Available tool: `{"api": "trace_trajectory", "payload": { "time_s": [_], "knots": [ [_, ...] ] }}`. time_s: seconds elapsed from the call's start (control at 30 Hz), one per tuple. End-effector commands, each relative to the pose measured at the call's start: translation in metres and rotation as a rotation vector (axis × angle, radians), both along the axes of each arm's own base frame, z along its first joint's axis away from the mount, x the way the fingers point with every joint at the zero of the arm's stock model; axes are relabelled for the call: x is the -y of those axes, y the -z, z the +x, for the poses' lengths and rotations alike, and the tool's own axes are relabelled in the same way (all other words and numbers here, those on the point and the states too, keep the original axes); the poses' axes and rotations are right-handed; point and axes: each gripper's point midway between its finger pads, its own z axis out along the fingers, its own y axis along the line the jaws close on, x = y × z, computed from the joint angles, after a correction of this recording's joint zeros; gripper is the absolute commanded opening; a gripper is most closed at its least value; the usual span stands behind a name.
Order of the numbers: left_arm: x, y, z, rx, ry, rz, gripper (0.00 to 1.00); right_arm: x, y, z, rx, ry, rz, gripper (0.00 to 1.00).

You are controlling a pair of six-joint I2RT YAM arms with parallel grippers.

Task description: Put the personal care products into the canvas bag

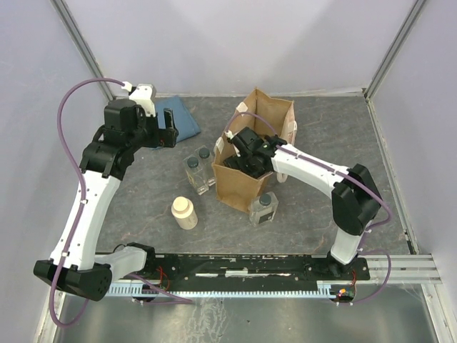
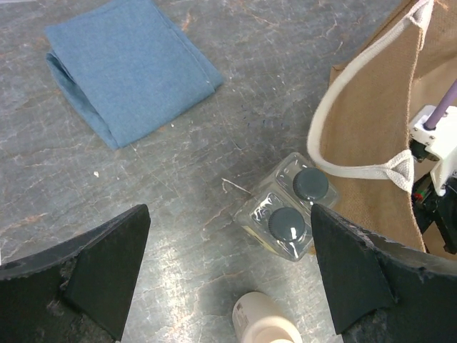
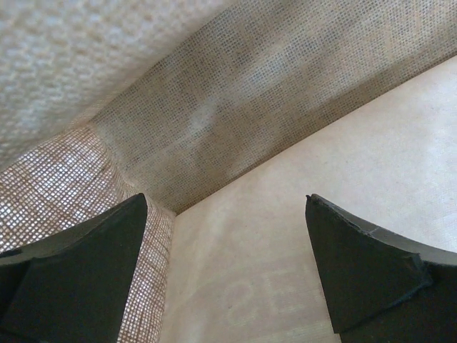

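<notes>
The tan canvas bag [image 1: 268,114] stands upright mid-table, its mouth open. My right gripper [image 1: 241,160] reaches down into it, open and holding nothing. The right wrist view shows only the bag's woven wall [image 3: 214,100] and pale floor, with the right gripper [image 3: 225,268] held wide. Two clear square bottles [image 1: 193,174] [image 1: 206,163] stand together just left of the bag, dark caps [image 2: 287,223] [image 2: 310,184] up. A cream bottle [image 1: 184,212] stands nearer the arms' bases. A third clear bottle [image 1: 263,209] sits at the bag's near right corner. My left gripper [image 1: 169,135] [image 2: 228,275] hovers open above the table, left of the pair.
A folded blue cloth [image 1: 182,118] [image 2: 128,68] lies at the back left, beside the left wrist. The bag's off-white handle loop [image 2: 335,136] curves close to the two bottles. Grey walls enclose the table on three sides.
</notes>
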Motion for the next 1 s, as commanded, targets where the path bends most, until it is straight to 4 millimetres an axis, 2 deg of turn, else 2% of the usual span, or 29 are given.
{"api": "trace_trajectory", "payload": {
  "time_s": [0.0,0.2,0.37,0.47,0.6,0.7,0.77,0.87,0.97],
  "knots": [
    [0.009,-0.011,-0.003,0.048,0.055,-0.031,1.0,-0.001,-0.03,0.01,0.079,0.034,0.016,1.0],
    [0.015,-0.006,0.0,0.04,0.077,-0.044,1.0,0.018,-0.068,0.032,0.19,0.068,-0.097,1.0],
    [0.029,-0.006,-0.001,0.045,0.147,-0.082,1.0,0.034,-0.122,0.044,0.302,0.109,-0.137,1.0],
    [0.035,-0.007,-0.001,0.06,0.182,-0.094,1.0,0.042,-0.16,0.042,0.352,0.129,-0.114,1.0],
    [0.042,-0.005,-0.001,0.067,0.209,-0.12,1.0,0.058,-0.195,0.02,0.379,0.125,-0.066,1.0],
    [0.05,0.002,0.002,0.047,0.241,-0.139,1.0,0.069,-0.21,-0.006,0.386,0.061,0.002,1.0],
    [0.057,0.006,0.004,0.036,0.259,-0.143,1.0,0.069,-0.215,-0.027,0.384,-0.032,0.072,1.0],
    [0.069,0.007,0.008,0.036,0.28,-0.143,0.99,0.065,-0.214,-0.063,0.379,-0.219,0.178,1.0],
    [0.076,0.01,0.012,0.036,0.281,-0.136,0.99,0.061,-0.195,-0.099,0.332,-0.413,0.246,1.0]
  ]
}}
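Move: The right hand is down inside the near end of the bag, whose middle lies about 7 cm ahead and 3 cm right at its height. The single clear bottle sits outside, some 13 cm back, 4 cm right and 5 cm lower. From the left hand, the twin clear bottles are about 6 cm back, 9 cm right and 27 cm below; the white bottle 17 cm back, 5 cm right; the blue cloth 11 cm ahead, 2 cm right. Coming free of the canvas near the bag's close end, the right fingers, still wide open, rise out with a small swing forward, then sweep back and to the right over the strap side, some 20 cm up in all and tipping upward about 20 degrees. The open left hand eases about 6 cm right and slightly down towards the twin clear bottles, turning some 15 degrees clockwise. ##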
